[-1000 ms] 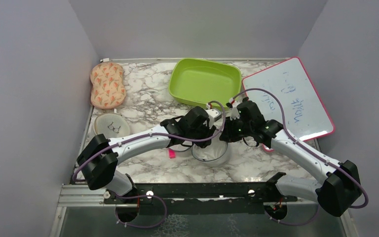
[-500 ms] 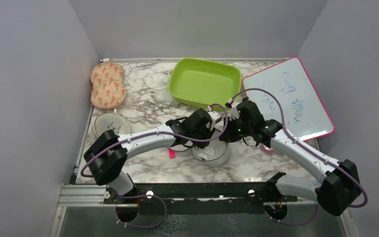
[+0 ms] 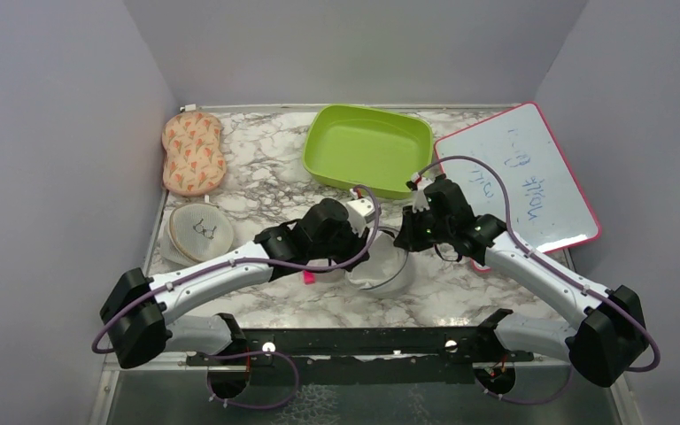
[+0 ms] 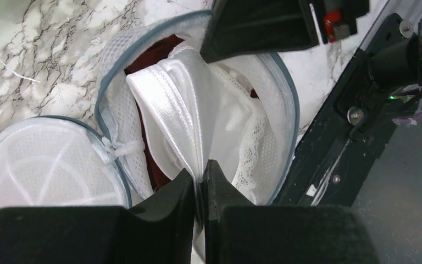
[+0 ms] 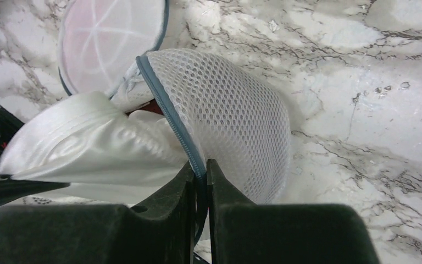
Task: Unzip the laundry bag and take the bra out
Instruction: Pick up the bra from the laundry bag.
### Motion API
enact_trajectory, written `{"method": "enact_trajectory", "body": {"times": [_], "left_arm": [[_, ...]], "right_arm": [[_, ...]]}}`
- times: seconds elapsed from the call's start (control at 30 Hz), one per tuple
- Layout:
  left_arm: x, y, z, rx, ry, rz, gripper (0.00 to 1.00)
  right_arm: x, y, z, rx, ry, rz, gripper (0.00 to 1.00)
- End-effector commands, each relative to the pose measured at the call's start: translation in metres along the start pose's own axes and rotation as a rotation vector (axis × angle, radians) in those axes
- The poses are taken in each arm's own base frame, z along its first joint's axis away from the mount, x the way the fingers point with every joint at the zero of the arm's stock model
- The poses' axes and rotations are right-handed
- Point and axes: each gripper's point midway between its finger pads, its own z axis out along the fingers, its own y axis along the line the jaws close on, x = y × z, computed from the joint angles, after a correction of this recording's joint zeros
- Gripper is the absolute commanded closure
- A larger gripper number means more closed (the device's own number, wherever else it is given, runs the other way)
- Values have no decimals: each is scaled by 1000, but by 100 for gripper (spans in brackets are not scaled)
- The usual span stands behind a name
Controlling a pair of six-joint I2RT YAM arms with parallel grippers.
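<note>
The laundry bag (image 4: 118,60) is a white mesh clamshell with a grey-blue zip rim. It stands open at mid-table, also visible in the top view as the laundry bag (image 3: 388,278), with its lid half (image 4: 44,165) folded out flat on the marble. A white satin bra (image 4: 181,104) with lace edging bulges out of the open half. My left gripper (image 4: 202,175) is shut on a fold of the bra. My right gripper (image 5: 199,171) is shut on the bag's zip rim (image 5: 167,113), with the mesh wall (image 5: 231,118) bulging beside it. The two grippers sit close together over the bag.
A lime-green tray (image 3: 367,146) lies at the back, a pink-framed whiteboard (image 3: 522,181) to the right. A floral pad (image 3: 193,152) and a beige mesh round case (image 3: 200,230) with a bra icon lie at the left. A small pink piece (image 3: 308,276) lies beside the bag.
My left jaws have closed onto the bra fold. The left arm has swung its elbow out to the left and the wrist has shifted a little left. The right arm has hardly moved.
</note>
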Motion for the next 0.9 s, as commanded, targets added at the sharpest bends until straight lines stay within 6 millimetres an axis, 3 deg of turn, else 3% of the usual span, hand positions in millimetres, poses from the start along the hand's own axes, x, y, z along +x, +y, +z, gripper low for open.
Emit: {"method": "enact_trajectory", "body": {"times": [0.0, 0.33, 0.47, 0.63, 0.87], "left_arm": [[-20, -19, -19, 84, -105, 36, 100], [-127, -40, -105, 82, -525, -58, 100], [-166, -43, -127, 54, -620, -67, 100], [-210, -14, -138, -138, -646, -137, 100], [-265, 31, -149, -193, -698, -201, 100]], "right_arm": [[-17, -7, -2, 63, -71, 26, 92], [-22, 1, -10, 13, -103, -44, 91], [-22, 1, -7, -2, -122, -68, 91], [-21, 5, -7, -22, -111, -60, 90], [-18, 14, -7, -81, -132, -40, 90]]}}
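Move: The bra is already pinched in the left gripper; its bulk lies about 4 cm to the right and 6 cm below, inside the laundry bag, whose middle is some 4 cm right, 2 cm back and 11 cm down. The bag's open lid lies about 9 cm left and 3 cm forward, the green basket roughly 30 cm ahead and 3 cm right, both some 14 cm below. From the right gripper, holding the bag's rim, the bra is about 5 cm back, 4 cm left and slightly lower. Keep the left fingers shut on the bra and lift it some 27 cm up, out of the laundry bag, gathering speed, then swing forward over the last stretch, about 9 cm in all. As it rises, tip the fingertips up roughly 30 degrees and turn them counter-clockwise towards forward. Keep the right gripper's pinch on the bag's rim, nearly still. ##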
